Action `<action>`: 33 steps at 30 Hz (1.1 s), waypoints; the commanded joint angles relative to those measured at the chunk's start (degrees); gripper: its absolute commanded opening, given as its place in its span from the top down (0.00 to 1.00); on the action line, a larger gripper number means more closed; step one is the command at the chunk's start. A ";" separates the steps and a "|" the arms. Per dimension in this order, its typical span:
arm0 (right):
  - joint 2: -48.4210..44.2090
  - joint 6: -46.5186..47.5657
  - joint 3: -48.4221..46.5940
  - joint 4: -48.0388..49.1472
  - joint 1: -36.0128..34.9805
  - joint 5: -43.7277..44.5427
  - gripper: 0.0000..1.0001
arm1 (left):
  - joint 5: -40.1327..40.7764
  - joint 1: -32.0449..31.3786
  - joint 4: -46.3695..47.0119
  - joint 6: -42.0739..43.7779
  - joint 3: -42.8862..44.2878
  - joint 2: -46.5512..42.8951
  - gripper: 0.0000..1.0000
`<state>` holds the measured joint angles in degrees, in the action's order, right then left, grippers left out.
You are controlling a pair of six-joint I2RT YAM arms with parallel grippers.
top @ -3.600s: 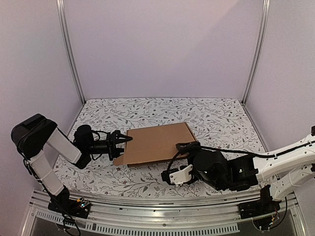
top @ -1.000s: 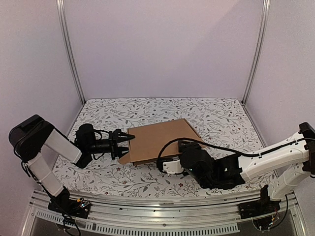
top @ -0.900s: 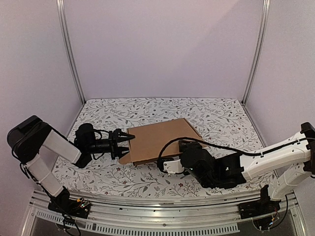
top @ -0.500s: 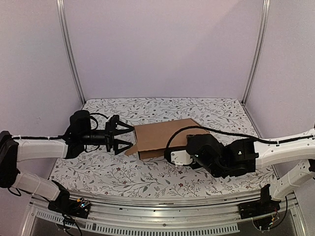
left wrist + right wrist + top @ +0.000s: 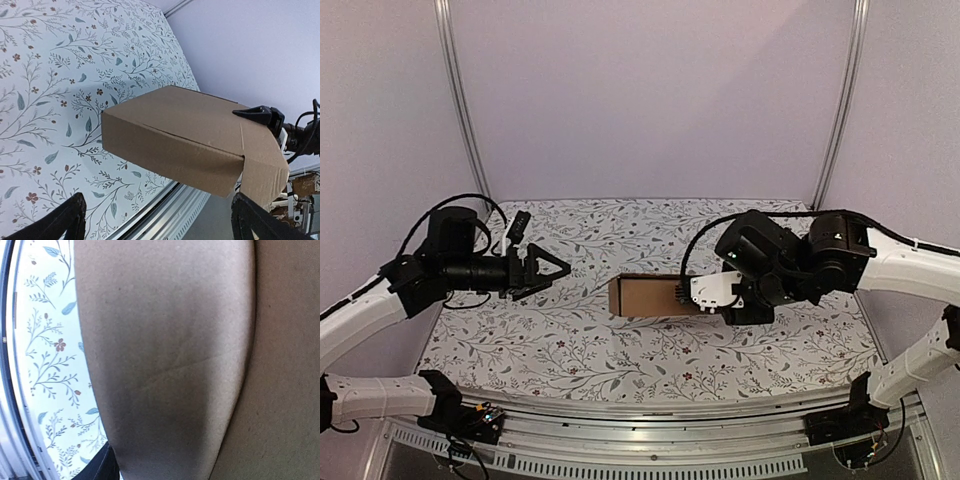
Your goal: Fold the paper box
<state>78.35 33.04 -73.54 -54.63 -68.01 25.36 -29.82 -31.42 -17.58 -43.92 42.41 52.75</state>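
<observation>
The paper box (image 5: 645, 295), a shallow brown cardboard carton, hangs above the floral table and shows its long side edge-on to the top view. My right gripper (image 5: 685, 292) is shut on its right end. In the right wrist view the cardboard (image 5: 200, 355) fills almost everything, and only one dark finger (image 5: 102, 467) shows at the bottom. My left gripper (image 5: 545, 272) is wide open, empty, and a short way left of the box. The left wrist view looks between its open fingers (image 5: 65, 225) at the box (image 5: 185, 132), with a loose flap (image 5: 262, 172) at its right corner.
The table (image 5: 570, 340) has a white floral cover and is walled by plain lilac panels with metal corner posts (image 5: 460, 100). A metal rail (image 5: 640, 440) runs along the near edge by both arm bases. The right arm's black cable (image 5: 710, 235) arcs above the box.
The left gripper opened, let go of the box's left edge and drew back to the left and upward. The right arm took over the box above the table and turned it edge-on.
</observation>
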 commanded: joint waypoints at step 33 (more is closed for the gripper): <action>31.72 -1.01 -30.65 -25.59 10.87 -26.66 0.50 | 33.89 -23.16 -3.85 13.09 3.03 2.75 0.08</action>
<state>105.75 31.33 -104.79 -79.79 -57.95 1.54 3.27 -53.65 -22.87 -32.25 42.33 55.83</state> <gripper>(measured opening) 0.535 0.953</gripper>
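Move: About 15 cm to the left hand's right, some 4 cm back towards the base and 4 cm lower, is the left end of the paper box, held in the air. The right hand still pinches the box near its right side, with the left end about 27 cm to that hand's left, level fore and aft and 3 cm lower. The box's middle is roughly 12 cm left of the right hand, 1 cm ahead and 4 cm below. Keeping its pinch on the box, the right hand tips its fingers down by some 30 degrees while carrying it left and down, 3 to 4 cm each way. Wide open, the left hand first draws back towards its base, then sinks to about 5 cm below its start and eases forward again, slightly to the right, its fingers turning more steeply down as it comes close to the box's left end. ##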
